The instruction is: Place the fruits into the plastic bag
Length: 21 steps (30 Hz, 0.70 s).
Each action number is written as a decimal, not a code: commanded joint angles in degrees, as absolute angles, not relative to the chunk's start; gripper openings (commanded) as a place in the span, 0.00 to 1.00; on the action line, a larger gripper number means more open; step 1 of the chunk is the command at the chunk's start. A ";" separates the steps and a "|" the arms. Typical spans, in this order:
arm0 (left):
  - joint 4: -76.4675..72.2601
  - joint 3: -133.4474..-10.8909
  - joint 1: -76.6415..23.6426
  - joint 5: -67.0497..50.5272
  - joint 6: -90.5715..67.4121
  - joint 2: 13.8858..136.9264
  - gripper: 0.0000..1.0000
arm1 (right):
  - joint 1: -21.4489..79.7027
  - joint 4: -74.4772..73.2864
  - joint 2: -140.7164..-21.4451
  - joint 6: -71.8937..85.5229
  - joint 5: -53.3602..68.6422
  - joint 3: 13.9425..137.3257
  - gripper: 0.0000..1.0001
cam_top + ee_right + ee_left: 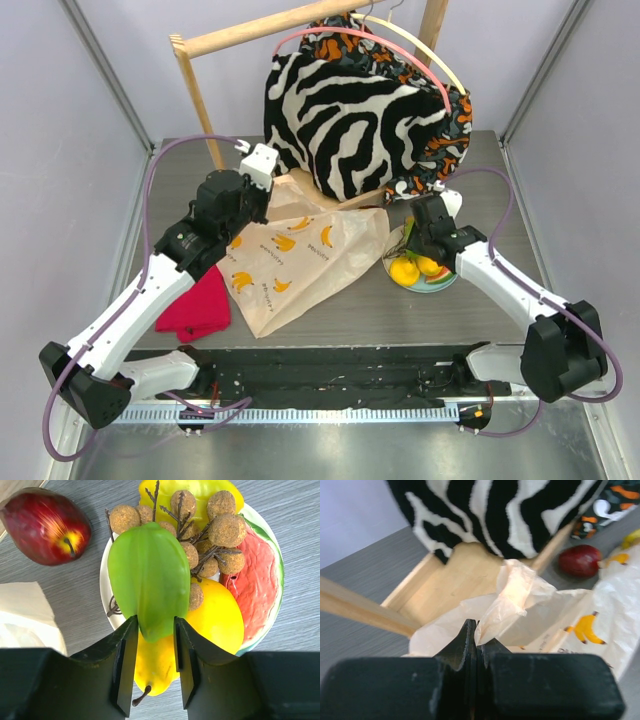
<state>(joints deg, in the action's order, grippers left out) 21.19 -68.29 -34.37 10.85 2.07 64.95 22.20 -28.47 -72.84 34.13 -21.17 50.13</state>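
My left gripper (477,630) is shut on a bunched edge of the plastic bag (520,595), cream-white with printed bananas, which hangs from the gripper in the top view (300,262). My right gripper (155,652) is over the plate (105,580), its jaws partly open around the lower end of a green mango-like fruit (150,575). Under it lie a yellow stemmed fruit (155,670), a lemon (217,615), brownish grapes (220,530) and a watermelon slice (257,580). A dark red apple (45,525) lies on the table beside the plate, also seen in the left wrist view (580,560).
A wooden rack (200,90) holds a zebra-striped garment (350,120) at the back, its wooden base (455,580) just behind the bag. A red cloth (195,308) lies at the front left. The plate (447,283) sits right of the bag.
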 commanded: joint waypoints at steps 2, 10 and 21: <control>15.56 -66.81 -34.19 26.07 5.00 61.35 0.00 | 22.50 -29.09 -68.82 33.40 -22.06 52.29 0.48; 8.97 -62.58 -31.47 33.13 7.47 56.51 0.00 | 26.63 -28.04 -66.96 27.87 -22.50 58.71 0.65; 9.14 -62.58 -31.38 29.89 6.94 57.39 0.00 | 26.54 -30.94 -74.53 28.82 -28.03 60.29 0.83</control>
<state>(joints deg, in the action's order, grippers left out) 12.60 -62.54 -31.51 30.46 6.68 57.45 26.52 -30.28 -72.97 28.36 -24.45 59.42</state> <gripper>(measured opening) 0.019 0.805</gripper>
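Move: The left hand still pinches the bag's rim; the foot of the rack's left post lies about 13 cm to its left, 10 cm ahead and 22 cm below, and the green fruit about 40 cm to its right, nearly level ahead, 22 cm below. From the right hand, the green fruit's middle is some 4 cm ahead and 2 cm below, the pear 4 cm back and 1 cm left, the red apple 10 cm ahead and 10 cm left. The bag's rim, kept pinched in the shut left fingers, is drawn about 9 cm left towards the rack's left post and 4 cm up, the wrist swinging some 20 degrees counter-clockwise and tipping up. Meanwhile the right fingers open wide and come off the near end of the green fruit; that hand rises about 8 cm, easing left and forward, then sinks back 2 cm over the plate. ##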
